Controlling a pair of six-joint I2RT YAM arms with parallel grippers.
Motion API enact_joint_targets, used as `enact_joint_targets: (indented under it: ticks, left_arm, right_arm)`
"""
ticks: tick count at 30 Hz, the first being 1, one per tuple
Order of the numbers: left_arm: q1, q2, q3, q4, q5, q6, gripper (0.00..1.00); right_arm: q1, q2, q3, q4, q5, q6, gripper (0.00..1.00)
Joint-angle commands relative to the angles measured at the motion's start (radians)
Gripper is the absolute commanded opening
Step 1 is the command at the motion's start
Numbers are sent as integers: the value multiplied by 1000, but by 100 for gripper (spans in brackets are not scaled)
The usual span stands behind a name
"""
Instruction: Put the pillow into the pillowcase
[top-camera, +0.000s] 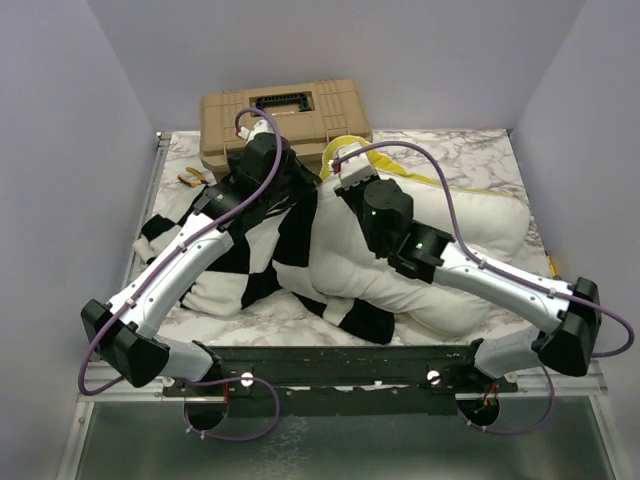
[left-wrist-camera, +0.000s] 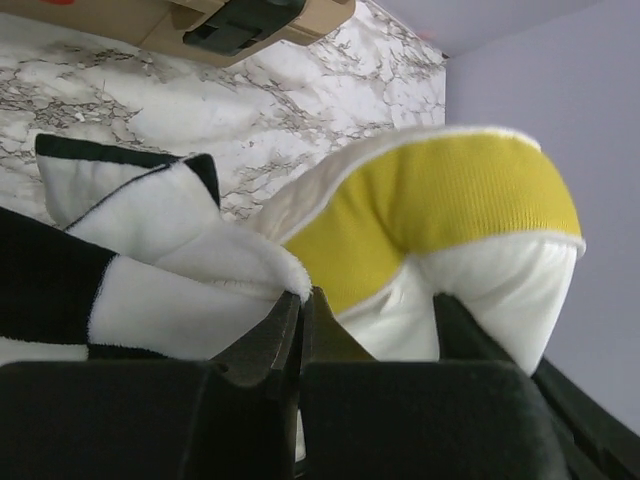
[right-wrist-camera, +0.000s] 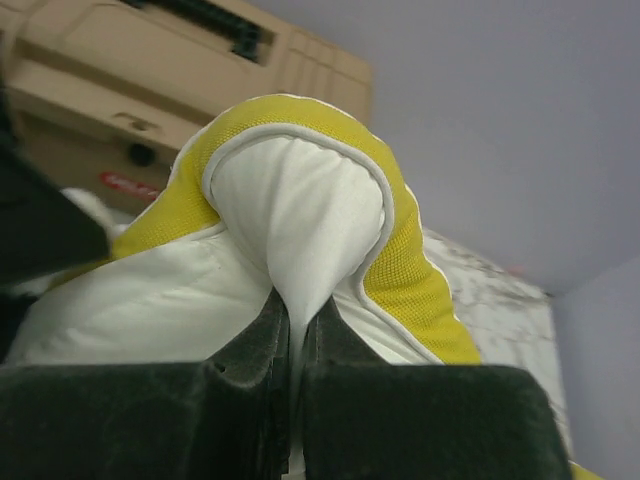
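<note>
The black-and-cream checkered pillowcase (top-camera: 250, 255) lies crumpled on the left half of the table, and its right part overlaps the pillow. The plump white pillow (top-camera: 470, 225) lies to the right, with its yellow edge strip (left-wrist-camera: 440, 200) raised at the back near the toolbox. My left gripper (left-wrist-camera: 300, 297) is shut on a fleecy white edge of the pillowcase (left-wrist-camera: 150, 300), right beside the pillow's yellow end. My right gripper (right-wrist-camera: 297, 300) is shut on a pinched fold of the pillow's white fabric (right-wrist-camera: 300, 200), just under the yellow strip. In the top view both sets of fingertips are hidden under the wrists.
A tan toolbox (top-camera: 285, 122) stands at the back of the marble table (top-camera: 470, 150), close behind both grippers. A small yellow-handled tool (top-camera: 192, 178) lies at the back left. Grey walls enclose the table on three sides.
</note>
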Motion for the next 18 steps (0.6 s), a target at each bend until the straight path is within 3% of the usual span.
enact_joint_targets:
  ticks: [1, 9, 18]
  left_arm:
    - [19, -41, -39, 85, 20, -40, 0]
    - [31, -70, -115, 133, -18, -49, 0]
    - [31, -84, -114, 209, -13, -35, 0]
  right_arm:
    - [7, -141, -3, -345, -419, 396, 0]
    - [6, -173, -54, -494, -697, 638, 0]
    - [5, -162, -98, -541, -755, 705, 0]
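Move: The right gripper already pinches the pillow, its yellow-edged end bulging about 4 cm ahead and 2 cm left of those fingers. The pillowcase edge, pinched in the left gripper, is some 11 cm left, 1 cm back and 2 cm lower; the toolbox stands roughly 18 cm left and 14 cm ahead, the black pillowcase end about 22 cm back, 1 cm left and 20 cm down. From the left gripper, that pillow end is about 8 cm right, 4 cm ahead and slightly higher. Keep the pillow pinched in the right gripper and swing it quickly back and down, about 8 cm each way and some 5 cm left, to the near right side of the left gripper, tipping the fingers down roughly 30 degrees and turning them counter-clockwise. Lower the left gripper about 4 cm, easing slightly left, still holding the pillowcase edge. ##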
